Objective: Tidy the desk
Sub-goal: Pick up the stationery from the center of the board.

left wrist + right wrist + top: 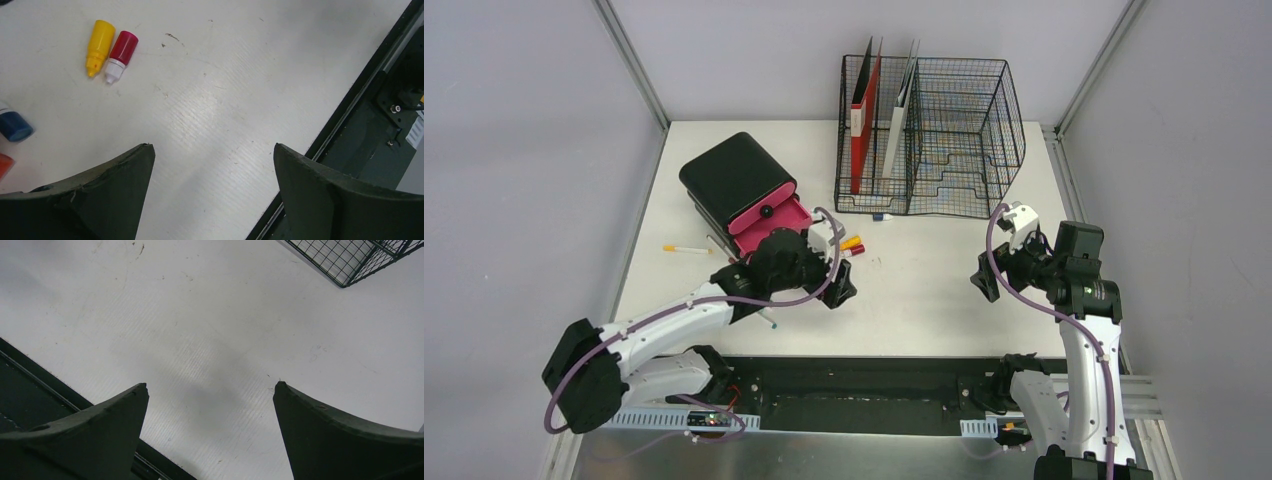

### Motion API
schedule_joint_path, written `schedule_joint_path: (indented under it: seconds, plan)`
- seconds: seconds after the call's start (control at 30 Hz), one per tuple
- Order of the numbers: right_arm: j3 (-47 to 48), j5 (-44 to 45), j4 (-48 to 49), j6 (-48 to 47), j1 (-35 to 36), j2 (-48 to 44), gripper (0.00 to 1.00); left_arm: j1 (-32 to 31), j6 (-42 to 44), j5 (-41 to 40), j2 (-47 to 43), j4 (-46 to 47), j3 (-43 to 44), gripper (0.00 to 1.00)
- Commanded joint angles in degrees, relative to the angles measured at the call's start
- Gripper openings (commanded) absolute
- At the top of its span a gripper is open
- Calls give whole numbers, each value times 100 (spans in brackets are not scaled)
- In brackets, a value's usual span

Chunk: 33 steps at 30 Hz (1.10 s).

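The white desk (924, 270) carries loose items on its left half. A small yellow bottle (98, 46) and a red bottle with a white tip (120, 54) lie side by side, also visible from above as the yellow bottle (852, 242) and the red bottle (857, 251). My left gripper (212, 147) hovers open over bare desk just in front of them, nothing between its fingers; from above the left gripper (839, 285) sits beside a black-and-pink box (744, 195). My right gripper (210, 385) is open and empty over the desk's right side, seen overhead as the right gripper (986, 280).
A black wire-mesh rack (924, 130) with upright folders stands at the back; its corner (350, 257) shows in the right wrist view. A white marker (686, 249) lies at the left. A blue cap (15, 126) and an orange item (4, 165) lie at the left wrist view's edge. The desk's near edge (350, 115) is close.
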Motion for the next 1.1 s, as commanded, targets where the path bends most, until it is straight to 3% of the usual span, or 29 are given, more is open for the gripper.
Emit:
schedule_joint_path:
  seconds: [0.0,0.2,0.8,1.07]
  plan:
    - [-15,-83,37,-71,-29,-7,99,-35,549,370,532,245,572,91]
    - [-21,-80,39,-67,-38,21,99,11,973,326,1507,68,1156,85]
    - [-20,-116,26,-93,-72,-12,99,596,1662,-435,4089,-1040,3420,52]
    - [-24,-127,14,-96,-73,-9,99,827,1883,-325,4605,-1401,3931,52]
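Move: The red stationery bottle lies about 15 cm ahead of the left hand, 5 cm to its right and 12 cm below. Touching distance beyond it is the yellow bottle, 17 cm ahead and 4 cm right; the navy bottle sits some 17 cm ahead, 7 cm left, and the blue bottle by the rack 24 cm ahead, 12 cm right, all similarly low. From the right hand, the red bottle is roughly 14 cm ahead, 30 cm left, 17 cm below. Left hand sweeps about 14 cm forward and 7 cm down towards the bottle pair, tipping steeper, fingers half closing. ##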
